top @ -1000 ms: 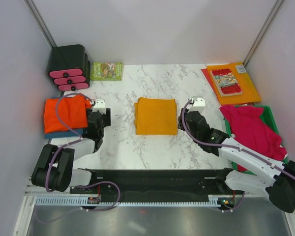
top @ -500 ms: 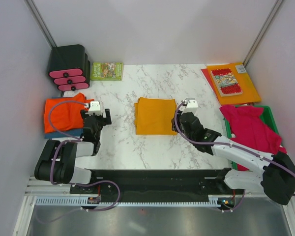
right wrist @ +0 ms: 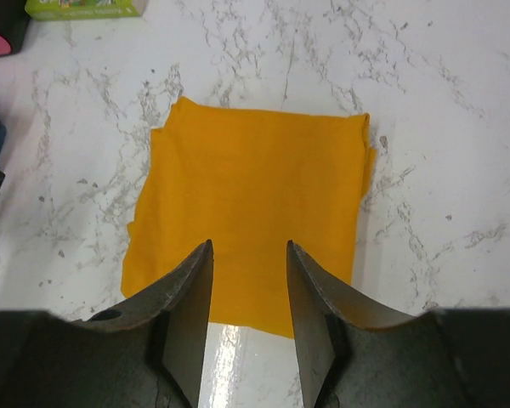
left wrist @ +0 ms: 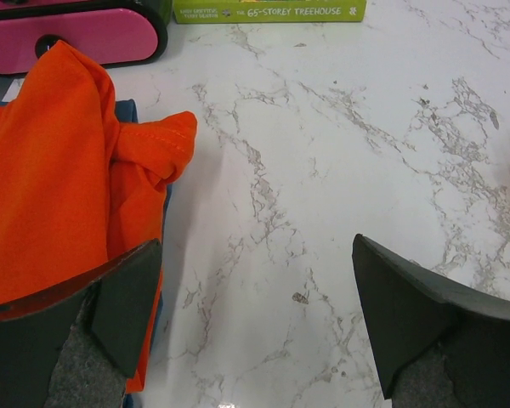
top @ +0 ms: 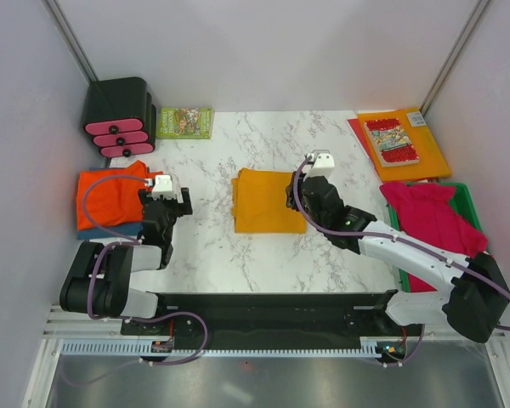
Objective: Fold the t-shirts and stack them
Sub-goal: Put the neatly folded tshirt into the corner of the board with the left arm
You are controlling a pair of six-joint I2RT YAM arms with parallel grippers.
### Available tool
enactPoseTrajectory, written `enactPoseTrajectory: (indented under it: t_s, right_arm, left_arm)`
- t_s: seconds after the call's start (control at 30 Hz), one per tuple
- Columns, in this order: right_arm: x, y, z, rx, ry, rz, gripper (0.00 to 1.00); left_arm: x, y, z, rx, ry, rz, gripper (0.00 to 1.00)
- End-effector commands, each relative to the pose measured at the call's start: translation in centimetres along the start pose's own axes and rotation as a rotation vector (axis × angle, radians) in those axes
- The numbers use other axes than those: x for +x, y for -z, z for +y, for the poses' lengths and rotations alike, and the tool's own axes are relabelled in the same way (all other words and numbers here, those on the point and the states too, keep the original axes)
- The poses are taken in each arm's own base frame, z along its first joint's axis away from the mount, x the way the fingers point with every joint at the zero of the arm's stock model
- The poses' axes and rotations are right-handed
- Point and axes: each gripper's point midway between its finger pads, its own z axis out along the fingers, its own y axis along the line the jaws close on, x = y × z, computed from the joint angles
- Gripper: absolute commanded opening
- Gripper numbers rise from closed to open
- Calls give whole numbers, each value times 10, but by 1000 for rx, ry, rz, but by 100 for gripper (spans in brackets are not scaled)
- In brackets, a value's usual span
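A folded mustard t-shirt (top: 263, 200) (right wrist: 255, 187) lies flat mid-table. My right gripper (top: 296, 197) (right wrist: 249, 251) stands over its right edge, open, with nothing between the fingers. At the left, a crumpled red-orange t-shirt (top: 110, 197) (left wrist: 51, 187) rests on a blue one (top: 106, 229) (left wrist: 126, 110). My left gripper (top: 168, 195) (left wrist: 255, 323) is just right of that pile, open wide over bare marble, its left finger above the orange cloth's edge. A crimson-pink t-shirt spills from the green bin (top: 459, 194) at the right.
A black drawer unit with pink fronts (top: 117, 115) (left wrist: 76, 38) stands at the back left, beside a green book (top: 184, 122) (left wrist: 268, 10). An orange folder with a comic book (top: 404, 143) lies at the back right. Grey walls enclose three sides.
The left gripper has opened wider and shifted slightly back beside the red-orange shirt. The right arm has swung left, from beside the mustard shirt to over its right edge.
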Motion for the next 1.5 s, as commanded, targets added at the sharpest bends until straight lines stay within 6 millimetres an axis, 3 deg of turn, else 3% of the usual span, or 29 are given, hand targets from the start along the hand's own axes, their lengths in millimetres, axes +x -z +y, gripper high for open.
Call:
enactPoseTrajectory:
  t_s: [0.0,0.37,0.47,0.63,0.67,0.7,0.73,0.77,0.8,0.83,0.87,0.9,0.93,0.97,1.0,1.07,1.1,1.23,1.27,1.3,1.43,1.47]
  right_arm:
    - [-35,13,-1,30,-21,-94,47]
    - [-18,18,10,161,49,-24,47]
    - [-5,8,21,167,20,-4,47]
    - [28,-25,47,182,97,65,46]
    - [21,-31,57,177,94,58,46]
    - [33,-43,59,195,127,83,46]
    - [36,-47,60,210,143,95,46]
    - [25,-52,71,203,132,77,46]
    - [32,-60,73,214,144,85,46]
    - [31,-64,74,222,143,81,46]
    - [23,-68,81,215,130,65,46]
    - [30,-74,82,221,154,76,46]
    - [24,-77,88,213,149,66,46]
    - [24,-80,89,215,157,68,46]
    - [26,-83,89,217,167,72,46]
    - [22,-84,93,211,157,65,46]
    - [20,-83,95,205,154,64,46]
    - [13,-77,88,221,143,45,47]
    - [10,-74,88,220,138,38,47]
    - [9,-74,86,224,138,33,47]
    - [14,-71,75,248,147,38,47]
    - [16,-70,74,250,139,39,47]
  left_arm:
    - [-17,-3,-1,4,39,-67,100]
    - [-17,-3,-1,4,37,-67,100]
    - [-15,-7,-22,145,-2,-34,100]
    - [-13,-6,-22,173,-5,-24,100]
    - [-42,-12,-38,268,-29,-42,100]
    - [-16,-7,-42,289,-15,130,100]
    - [-23,-8,-41,272,25,160,100]
    - [-46,-15,-38,233,96,145,100]
    - [-29,-8,-44,235,179,262,100]
    - [-24,-6,-55,271,185,320,100]
    - [-45,-14,-62,289,169,327,100]
    - [-24,-15,-68,295,150,438,100]
    - [-27,-14,-74,309,132,513,100]
    - [-17,-14,-76,326,90,583,100]
    - [6,-15,-84,331,51,686,100]
    - [10,-13,-77,278,-23,839,100]
    - [33,-11,-82,297,-51,939,100]
    - [48,24,-88,371,-70,1241,100]
    - [48,28,-89,403,-78,1243,100]
    - [46,30,-89,409,-78,1224,100]
    - [-1,48,-102,557,-58,975,100]
    - [-13,42,-109,603,-56,887,100]
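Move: The folded yellow-orange t-shirt lies about 33 cm to the right of the open left hand, roughly level with it front to back and 9 cm lower. The red-orange t-shirt on the blue stack is some 16 cm to that hand's left, and the green book about 28 cm ahead and 6 cm right. From the right hand, the folded t-shirt is about 10 cm left, 3 cm ahead and 19 cm below, while the comic book sits some 25 cm ahead and 32 cm right. Touching nothing, both hands head for the folded yellow-orange t-shirt. After a brief wait, the left hand, still wide open, swings about 10 cm right in an arc, first forward and up, then back and down towards the table beside the shirt's left edge, tipping nearly 70 degrees to point down. The right hand goes about 11 cm left and a little forward, dropping slightly, to above the shirt, rolling its left side down, fingers unchanged. ##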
